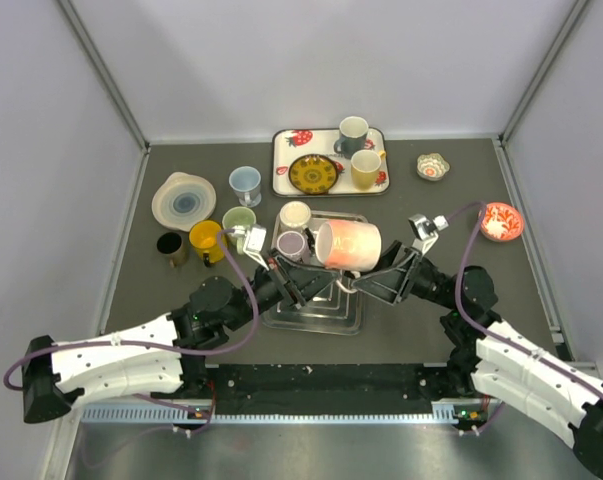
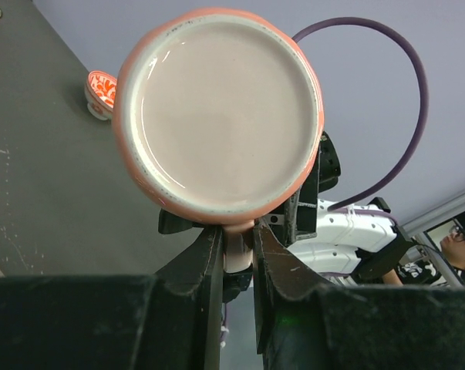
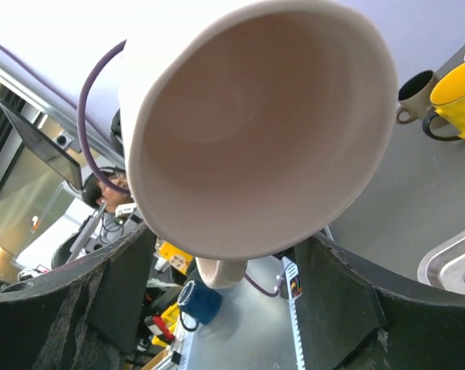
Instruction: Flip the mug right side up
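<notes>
A pink-orange mug hangs on its side above the metal rack. Its base faces left and its mouth faces right. In the left wrist view its pale base fills the picture. My left gripper is shut on the mug's handle, below the body. In the right wrist view I look straight into the mug's mouth. My right gripper straddles the handle. Its wide-set fingers lie on both sides of the handle, and the rim hides their tips.
A purple mug and a cream mug stand on the rack behind the held mug. Yellow, green, dark and blue cups and stacked plates stand to the left. A strawberry tray and two bowls lie further back and right.
</notes>
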Robot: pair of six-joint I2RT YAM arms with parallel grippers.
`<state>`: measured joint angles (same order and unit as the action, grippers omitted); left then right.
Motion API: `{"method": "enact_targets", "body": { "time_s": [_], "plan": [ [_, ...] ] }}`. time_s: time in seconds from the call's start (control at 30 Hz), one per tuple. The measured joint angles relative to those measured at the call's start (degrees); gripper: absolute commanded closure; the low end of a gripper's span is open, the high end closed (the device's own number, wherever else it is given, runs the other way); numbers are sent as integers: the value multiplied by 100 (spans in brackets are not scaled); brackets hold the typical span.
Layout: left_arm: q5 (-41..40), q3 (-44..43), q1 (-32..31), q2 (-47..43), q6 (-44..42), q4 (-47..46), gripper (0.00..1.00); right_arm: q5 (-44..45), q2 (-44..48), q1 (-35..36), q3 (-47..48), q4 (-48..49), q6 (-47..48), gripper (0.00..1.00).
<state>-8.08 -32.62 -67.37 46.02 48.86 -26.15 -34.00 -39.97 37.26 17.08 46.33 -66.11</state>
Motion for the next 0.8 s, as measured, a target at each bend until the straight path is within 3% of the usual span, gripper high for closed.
{"method": "enact_targets", "body": {
  "time_s": [0.37, 0.53, 0.57, 0.73, 0.8],
  "plan": [
    [186, 26, 57, 236, 247, -599, 100, -26, -557, -33, 105, 647, -330, 64],
    [201, 83, 101, 304, 221, -815, 100, -13, -647, -44, 129, 911, -649, 91],
    [199, 103, 103, 310, 221, -881, 100, -13, -664, -44, 151, 977, -706, 100],
    [254, 195, 103, 306, 201, -1187, 100, -120, -758, -44, 234, 1172, -876, 100],
    [267, 251, 103, 280, 201, -1237, 92, -184, -796, -44, 249, 1193, -907, 100]
  ]
}}
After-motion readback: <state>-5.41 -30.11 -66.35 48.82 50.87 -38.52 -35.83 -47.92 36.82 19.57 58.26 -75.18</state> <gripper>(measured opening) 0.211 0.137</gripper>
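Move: The pink mug lies on its side in the air, its base towards the left hand, which holds its handle; the mug's middle is about 5 cm ahead, 2 cm right and 3 cm above. From the right hand, the handle is roughly 2 cm left and level ahead/back, about 1 cm up, between the open fingers. From the left hand, the tray is some 12 cm ahead, 3 left and 28 below; the purple mug about 17 ahead, 8 left, 24 below. The right fingers close from well open to nearly shut and pinch the mug's handle opposite the left fingers, which keep their own hold on it. Meanwhile the right hand rises about 2.5 cm and turns slightly counter-clockwise, while the left lifts nearly 2 cm; each hand's fingertips tip up some 5 degrees. ##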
